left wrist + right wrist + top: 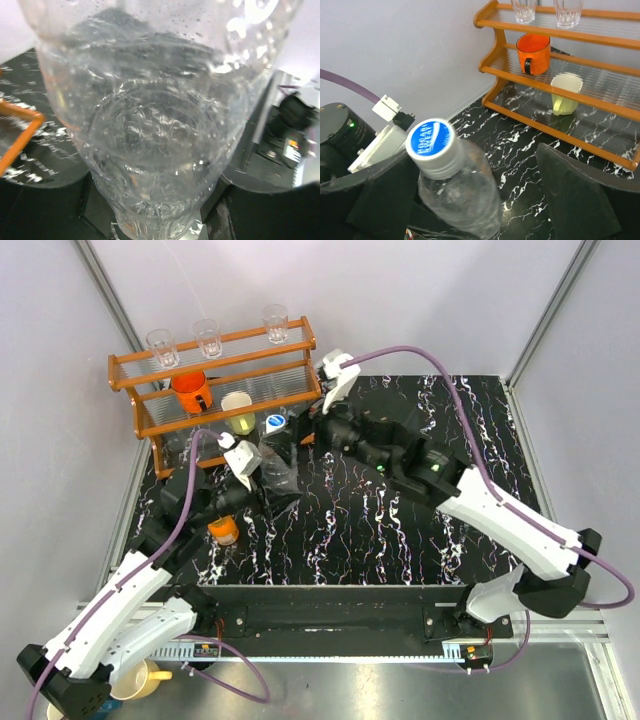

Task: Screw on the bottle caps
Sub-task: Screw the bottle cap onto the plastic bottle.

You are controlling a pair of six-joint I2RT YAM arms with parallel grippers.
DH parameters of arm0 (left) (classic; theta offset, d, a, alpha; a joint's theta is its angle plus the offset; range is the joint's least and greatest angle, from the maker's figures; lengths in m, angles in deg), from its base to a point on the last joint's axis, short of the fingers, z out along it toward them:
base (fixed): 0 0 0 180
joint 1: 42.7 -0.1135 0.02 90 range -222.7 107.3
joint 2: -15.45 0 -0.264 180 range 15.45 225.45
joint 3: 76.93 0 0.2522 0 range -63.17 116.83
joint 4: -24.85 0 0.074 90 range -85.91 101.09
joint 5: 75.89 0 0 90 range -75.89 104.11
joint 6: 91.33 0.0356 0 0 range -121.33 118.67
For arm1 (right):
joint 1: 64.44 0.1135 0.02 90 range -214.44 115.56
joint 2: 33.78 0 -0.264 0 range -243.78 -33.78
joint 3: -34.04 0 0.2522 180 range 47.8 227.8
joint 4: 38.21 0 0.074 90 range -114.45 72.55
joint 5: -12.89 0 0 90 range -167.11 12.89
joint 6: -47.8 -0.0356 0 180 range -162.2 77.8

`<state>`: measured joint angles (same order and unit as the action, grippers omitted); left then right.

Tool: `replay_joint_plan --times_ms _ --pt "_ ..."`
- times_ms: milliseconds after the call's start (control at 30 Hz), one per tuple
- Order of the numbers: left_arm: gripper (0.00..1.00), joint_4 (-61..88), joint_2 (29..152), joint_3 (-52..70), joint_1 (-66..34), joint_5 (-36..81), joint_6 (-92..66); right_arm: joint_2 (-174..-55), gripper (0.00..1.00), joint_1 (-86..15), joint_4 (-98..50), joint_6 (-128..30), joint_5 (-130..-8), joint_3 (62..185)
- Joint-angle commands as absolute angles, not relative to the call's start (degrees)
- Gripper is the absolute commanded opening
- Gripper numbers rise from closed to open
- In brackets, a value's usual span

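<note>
The clear water bottle (268,462) is held tilted in the air above the table's left, and its body fills the left wrist view (155,125). My left gripper (252,476) is shut on its lower body, with a dark finger (270,212) on each side. The white cap (431,141) with a blue top sits on the bottle's neck (275,424). My right gripper (480,200) is open around the neck, its fingers (577,200) wide apart and clear of the cap. The short orange bottle (223,530) stands near the left arm, orange at its top.
An orange wooden rack (215,380) stands at the back left with drinking glasses (207,337) on top, an orange mug (533,52) and a pale yellow cup (565,92). A yellow mug (145,678) sits below the table's near edge.
</note>
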<state>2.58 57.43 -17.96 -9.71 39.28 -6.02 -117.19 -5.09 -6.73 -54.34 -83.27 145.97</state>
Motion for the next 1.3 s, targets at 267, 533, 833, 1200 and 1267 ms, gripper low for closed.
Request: replay_joint_plan --times_ms 267,533,833,1200,1267 --pt "0.00 21.9 56.8 -20.6 -9.4 80.0 -20.4 -107.3 1.00 -20.5 -15.8 -54.1 -16.1 145.7" --pt "0.00 22.8 58.7 -19.6 -7.9 85.0 -21.5 -111.8 0.99 -20.4 -29.3 -64.7 -5.9 145.8" --pt "0.00 23.7 59.6 -19.0 -7.5 84.4 -21.8 -119.7 0.86 -20.4 -64.6 -90.3 -1.2 144.5" --pt "0.00 24.4 59.1 -19.0 -7.5 82.8 -22.5 -121.6 0.75 -20.4 -77.5 -100.6 -0.1 140.9" --pt "0.00 24.7 59.0 -19.1 -7.5 82.2 -22.5 -121.3 0.74 -20.4 -77.5 -100.6 -0.3 140.5"
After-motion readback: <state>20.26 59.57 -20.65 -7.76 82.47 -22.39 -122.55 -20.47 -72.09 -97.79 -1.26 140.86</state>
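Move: The right fingers, already open and off the cap, have the white bottle cap about 2 cm to their left, 2 cm back and 1 cm above; the plastic bottle's body hangs under it, its middle some 8 cm below that hand. The yellow mug stands roughly 25 cm ahead, 12 cm left and 35 cm below. From the left hand, gripping the bottle low down, the cap is straight above by about 12 cm; the orange bottle lies 14 cm left, level fore and aft, 20 cm below. The left hand keeps its grip on the plastic bottle's lower part, carrying it about 13 cm back, slightly right and up, while turning some 45 degrees clockwise. The right hand, gripping nothing, first lifts and draws right, then swings back about 13 cm, turning some 70 degrees counter-clockwise to meet the cap from a new side; its wide-open fingers sink a little and begin narrowing, without a grip yet. ##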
